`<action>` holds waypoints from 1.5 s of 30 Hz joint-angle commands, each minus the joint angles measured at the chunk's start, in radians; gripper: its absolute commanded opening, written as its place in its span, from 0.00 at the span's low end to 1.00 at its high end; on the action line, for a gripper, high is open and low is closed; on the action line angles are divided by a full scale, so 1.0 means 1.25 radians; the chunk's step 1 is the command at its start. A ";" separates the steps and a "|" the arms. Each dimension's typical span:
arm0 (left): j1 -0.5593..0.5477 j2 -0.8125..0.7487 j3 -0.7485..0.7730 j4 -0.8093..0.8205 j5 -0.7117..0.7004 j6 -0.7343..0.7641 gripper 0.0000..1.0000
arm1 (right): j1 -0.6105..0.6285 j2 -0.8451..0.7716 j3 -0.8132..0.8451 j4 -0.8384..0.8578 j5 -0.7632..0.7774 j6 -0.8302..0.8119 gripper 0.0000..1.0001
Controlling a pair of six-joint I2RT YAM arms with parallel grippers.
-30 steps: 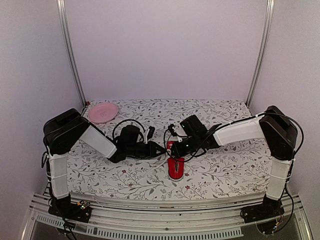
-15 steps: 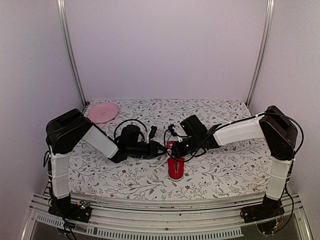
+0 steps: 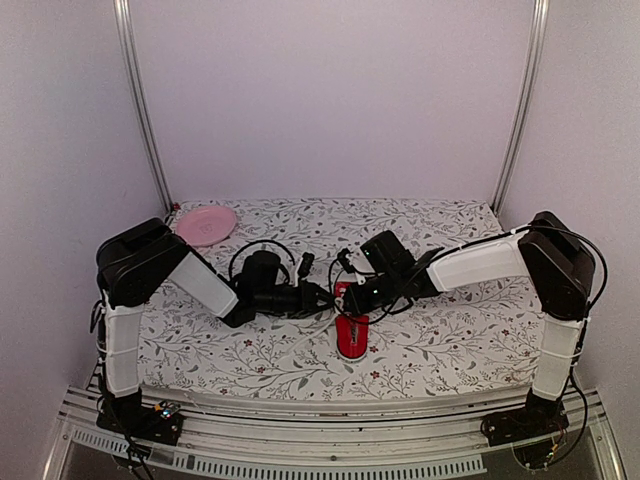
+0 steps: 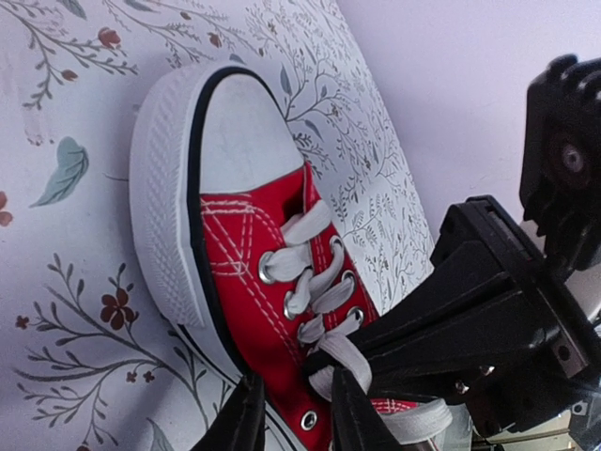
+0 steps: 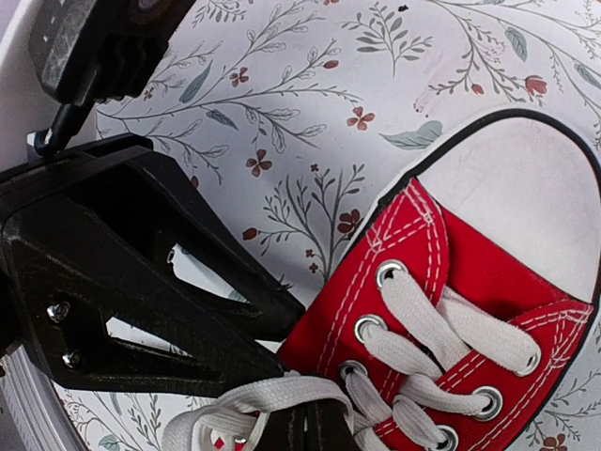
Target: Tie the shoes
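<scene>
The red shoe (image 3: 351, 337) lies on the floral cloth, its white toe cap toward the near edge. Both grippers meet over its laced end. My left gripper (image 3: 328, 297) hovers at the shoe's left side; in its wrist view the left gripper (image 4: 296, 418) has its fingers a little apart, with only the red canvas (image 4: 254, 244) and an eyelet behind the gap. My right gripper (image 3: 352, 296) is shut on a white lace loop (image 5: 272, 399), pinched at the right gripper (image 5: 319, 427). That loop (image 4: 352, 362) lies against my left gripper's right finger.
A pink plate (image 3: 206, 224) sits at the back left corner of the cloth (image 3: 450, 340). A loose white lace end (image 3: 312, 328) trails left of the shoe. Metal frame posts (image 3: 140, 110) and white walls enclose the table.
The left arm has shifted slightly right, toward the shoe, and its fingers stand a little further apart. The right arm and the shoe have stayed put.
</scene>
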 commanded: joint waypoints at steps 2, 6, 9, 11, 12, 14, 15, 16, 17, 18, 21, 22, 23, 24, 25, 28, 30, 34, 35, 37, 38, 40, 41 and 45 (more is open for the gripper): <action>-0.008 0.011 0.008 0.063 0.021 -0.016 0.25 | 0.004 -0.017 -0.010 -0.002 0.000 0.004 0.02; -0.008 0.016 0.010 0.070 0.023 -0.021 0.26 | 0.004 -0.017 -0.010 -0.002 0.000 0.003 0.02; -0.010 0.022 0.012 0.075 0.028 -0.027 0.26 | 0.004 -0.017 -0.011 -0.002 0.000 0.004 0.02; -0.011 0.023 0.011 0.083 0.030 -0.031 0.26 | 0.004 -0.016 -0.011 -0.002 0.000 0.003 0.02; -0.012 0.023 0.011 0.085 0.030 -0.031 0.27 | 0.005 -0.016 -0.010 -0.002 -0.001 0.003 0.02; -0.012 0.023 0.012 0.084 0.030 -0.031 0.27 | 0.005 -0.016 -0.010 -0.002 -0.001 0.003 0.02; -0.012 0.023 0.012 0.084 0.030 -0.031 0.27 | 0.004 -0.016 -0.010 -0.002 -0.001 0.003 0.02; -0.013 0.024 0.013 0.085 0.030 -0.031 0.28 | 0.004 -0.016 -0.010 -0.001 -0.001 0.002 0.02; -0.014 0.024 0.013 0.085 0.030 -0.031 0.28 | 0.004 -0.016 -0.010 -0.001 -0.001 0.003 0.02; -0.015 0.026 0.014 0.085 0.032 -0.031 0.28 | 0.004 -0.016 -0.009 -0.002 -0.001 0.003 0.02; -0.014 0.028 0.016 0.086 0.034 -0.032 0.27 | 0.004 -0.017 -0.011 -0.002 -0.001 0.003 0.02; -0.014 0.030 0.016 0.087 0.036 -0.033 0.26 | 0.004 -0.017 -0.010 -0.002 -0.001 0.003 0.02; -0.015 0.031 0.016 0.088 0.036 -0.033 0.25 | 0.004 -0.017 -0.010 -0.001 -0.001 0.003 0.02; -0.015 0.031 0.017 0.089 0.037 -0.033 0.23 | 0.004 -0.017 -0.010 -0.003 -0.001 0.002 0.02; -0.015 0.033 0.017 0.091 0.039 -0.033 0.21 | 0.004 -0.017 -0.010 -0.002 -0.001 0.003 0.02; -0.018 0.036 0.020 0.097 0.043 -0.035 0.14 | 0.004 -0.017 -0.010 -0.002 -0.001 0.002 0.02; -0.018 0.040 0.024 0.099 0.048 -0.037 0.11 | 0.004 -0.017 -0.010 0.000 -0.001 0.002 0.02; -0.021 0.046 0.031 0.108 0.056 -0.040 0.04 | 0.004 -0.019 -0.010 0.001 -0.001 0.002 0.02; -0.021 0.047 0.031 0.109 0.057 -0.042 0.02 | 0.004 -0.019 -0.011 0.001 0.000 0.001 0.02; -0.021 0.047 0.031 0.116 0.059 -0.046 0.00 | 0.004 -0.021 -0.011 0.001 0.002 0.001 0.02; -0.021 0.046 0.029 0.117 0.057 -0.047 0.00 | 0.004 -0.022 -0.012 0.001 0.004 0.001 0.02; -0.021 0.040 0.024 0.116 0.047 -0.047 0.00 | 0.005 -0.031 -0.014 0.002 0.010 0.002 0.02; -0.022 0.037 0.019 0.117 0.041 -0.046 0.00 | 0.004 -0.035 -0.014 0.001 0.016 0.002 0.02; -0.022 0.025 0.007 0.108 0.015 -0.046 0.00 | 0.004 -0.076 -0.018 -0.021 0.043 0.001 0.06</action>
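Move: The lace loop at the right gripper's tips lies about 2 cm to the left hand's right, level with it in reach and height. The shoe's toe cap is some 9 cm ahead and 3 cm to the right, 3 cm lower; the shoe's middle lies about 3 cm back, 4 cm right and 3 cm lower. For the right hand, that loop sits right at its fingertips, about 1 cm to its left. Lace in its pinch, the right gripper stays shut and holds still over the shoe. Beside it the left hand almost keeps its place, edging about 0.5 cm right and rising about as much before sinking back; its fingers, a quarter open, spread a touch and then shut fully on the lace by the right tips. ##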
